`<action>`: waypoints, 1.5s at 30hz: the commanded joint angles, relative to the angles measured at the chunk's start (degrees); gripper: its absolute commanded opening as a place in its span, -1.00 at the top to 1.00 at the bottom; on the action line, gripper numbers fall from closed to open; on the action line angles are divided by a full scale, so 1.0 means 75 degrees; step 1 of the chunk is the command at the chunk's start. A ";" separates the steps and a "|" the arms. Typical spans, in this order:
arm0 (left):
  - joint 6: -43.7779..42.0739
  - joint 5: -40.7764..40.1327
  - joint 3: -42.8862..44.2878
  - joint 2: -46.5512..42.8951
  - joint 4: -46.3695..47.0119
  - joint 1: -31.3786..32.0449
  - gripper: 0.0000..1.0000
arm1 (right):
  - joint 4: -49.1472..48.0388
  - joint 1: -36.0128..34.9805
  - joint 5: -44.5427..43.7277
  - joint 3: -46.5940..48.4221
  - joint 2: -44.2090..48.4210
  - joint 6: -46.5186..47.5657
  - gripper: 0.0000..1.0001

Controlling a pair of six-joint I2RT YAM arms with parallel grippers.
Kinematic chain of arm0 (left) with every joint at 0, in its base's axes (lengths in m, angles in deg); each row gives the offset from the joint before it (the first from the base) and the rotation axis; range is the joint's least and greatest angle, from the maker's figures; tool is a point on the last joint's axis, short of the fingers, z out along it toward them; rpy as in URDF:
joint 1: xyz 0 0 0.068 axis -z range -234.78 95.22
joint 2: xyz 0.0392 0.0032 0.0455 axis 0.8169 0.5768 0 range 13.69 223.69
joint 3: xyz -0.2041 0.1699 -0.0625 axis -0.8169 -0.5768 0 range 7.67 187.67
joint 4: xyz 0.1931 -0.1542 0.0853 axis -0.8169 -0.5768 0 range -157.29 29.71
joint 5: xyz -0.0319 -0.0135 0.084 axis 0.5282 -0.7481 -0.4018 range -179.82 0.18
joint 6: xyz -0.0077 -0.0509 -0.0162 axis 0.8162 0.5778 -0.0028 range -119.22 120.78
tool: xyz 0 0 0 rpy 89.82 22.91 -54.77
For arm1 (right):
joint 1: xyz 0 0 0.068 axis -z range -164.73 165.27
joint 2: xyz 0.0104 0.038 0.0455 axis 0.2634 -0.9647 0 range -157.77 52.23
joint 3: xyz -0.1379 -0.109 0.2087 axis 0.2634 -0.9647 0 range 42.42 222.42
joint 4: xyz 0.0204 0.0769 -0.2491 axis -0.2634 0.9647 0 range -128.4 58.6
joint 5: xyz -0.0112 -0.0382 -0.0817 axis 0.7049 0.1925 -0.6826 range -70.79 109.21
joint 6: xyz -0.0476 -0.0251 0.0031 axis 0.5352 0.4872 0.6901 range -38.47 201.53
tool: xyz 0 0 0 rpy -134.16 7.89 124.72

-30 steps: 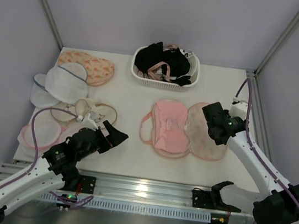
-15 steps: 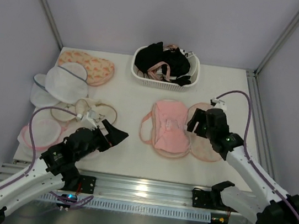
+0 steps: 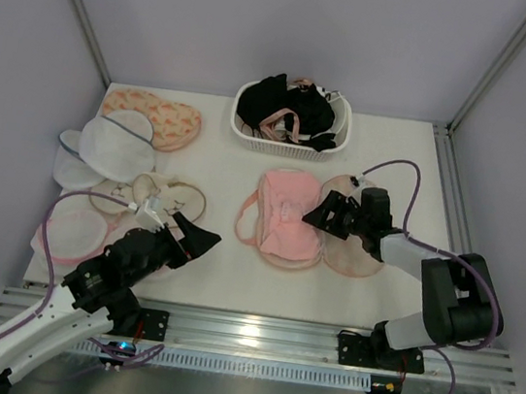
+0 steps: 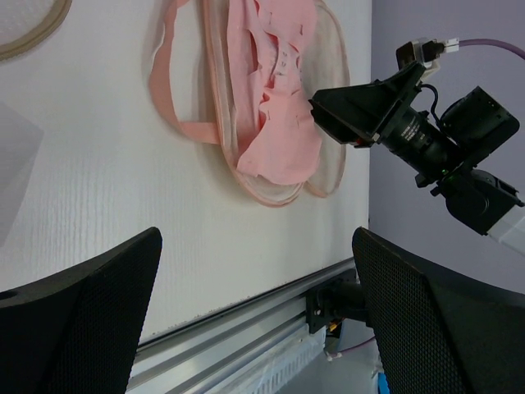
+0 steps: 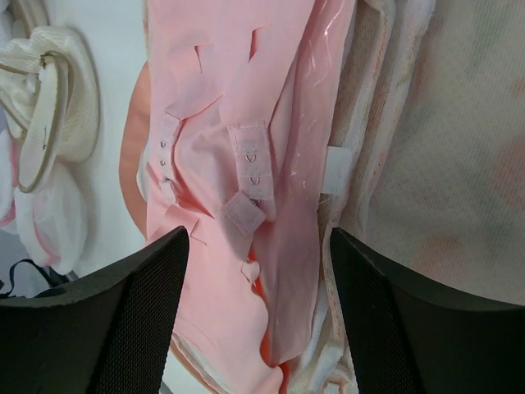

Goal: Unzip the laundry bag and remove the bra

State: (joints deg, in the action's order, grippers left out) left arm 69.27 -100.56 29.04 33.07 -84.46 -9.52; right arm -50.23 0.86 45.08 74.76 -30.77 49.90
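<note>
The laundry bag lies unzipped and spread flat at the table's middle right, its peach lining up. The light pink bra lies folded on the bag's left half, hook strap up. My right gripper is open and low over the bra's right edge, by the bag's fold. In the right wrist view the fingers stand either side of the bra, with the lining to the right. My left gripper is open and empty over bare table at the front left. The left wrist view shows the bra and the right gripper.
A second peach bag lies at the back left, with white mesh bags and cream round bags in front of it. A white basket with black garments stands at the back middle. The metal rail runs along the near edge.
My right arm swung left and down from the bag's right side to low over the bra. The bag and bra shifted slightly left. The left arm hardly moved.
</note>
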 commanded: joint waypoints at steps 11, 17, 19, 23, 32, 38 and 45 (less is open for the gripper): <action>-0.0191 -0.0243 0.0210 0.0006 -0.0083 -0.0034 -0.99 | -0.0966 0.0094 0.0817 -0.0082 0.0250 -0.0095 -0.36; -0.0144 -0.0185 0.0140 0.0123 0.0081 -0.0034 -0.99 | -0.0766 0.0094 0.0922 0.0305 -0.0182 -0.0035 -0.36; -0.0144 -0.0185 0.0163 0.0100 0.0011 -0.0022 -0.99 | -0.0742 0.0105 0.0852 0.0399 -0.0358 -0.0036 -0.34; -0.0144 -0.0302 0.0163 -0.0098 -0.0153 -0.0022 -0.99 | -0.0742 0.0094 0.0629 0.0388 -0.0639 0.0023 -0.34; -0.0085 -0.0279 0.0116 -0.0193 -0.0212 -0.0022 -0.99 | -0.2415 0.0082 0.2020 0.0165 -0.1331 -0.0631 -0.11; -0.0050 -0.0255 0.0081 -0.0205 -0.0200 -0.0022 -0.99 | -0.3577 0.0012 0.2656 0.0013 -0.1566 -0.1113 0.25; 0.0021 -0.0220 -0.0013 -0.0216 -0.0106 -0.0034 -0.99 | -0.3614 -0.0117 0.2937 0.0200 -0.1788 -0.1137 0.74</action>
State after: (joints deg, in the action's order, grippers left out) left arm 69.34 -101.79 29.02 31.67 -85.90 -9.52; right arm -73.01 0.77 64.38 75.13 -42.92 41.87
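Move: The pink bra lies in the opened laundry bag, its middle about 6 cm left of the right hand, 1 cm back and 3 cm below it. The bag's mesh flap is spread open some 10 cm to the right of that hand and 3 cm back; the bag's strap loop is about 17 cm to its left and 4 cm back. From the idle left hand the bra is roughly 13 cm ahead, 19 cm right and 13 cm below. The right hand, fingers about two-thirds open over the bra's right part, makes a small bob up by 2 cm and back down to about 1 cm below where it began, edging only slightly left. From there it closes almost shut on the pink cloth and pinches a fold while drawing left and rising 3 cm, ending about 5 cm left of its start, with its left side rolled up and the hand turned a little counter-clockwise, some 20 degrees in all. ##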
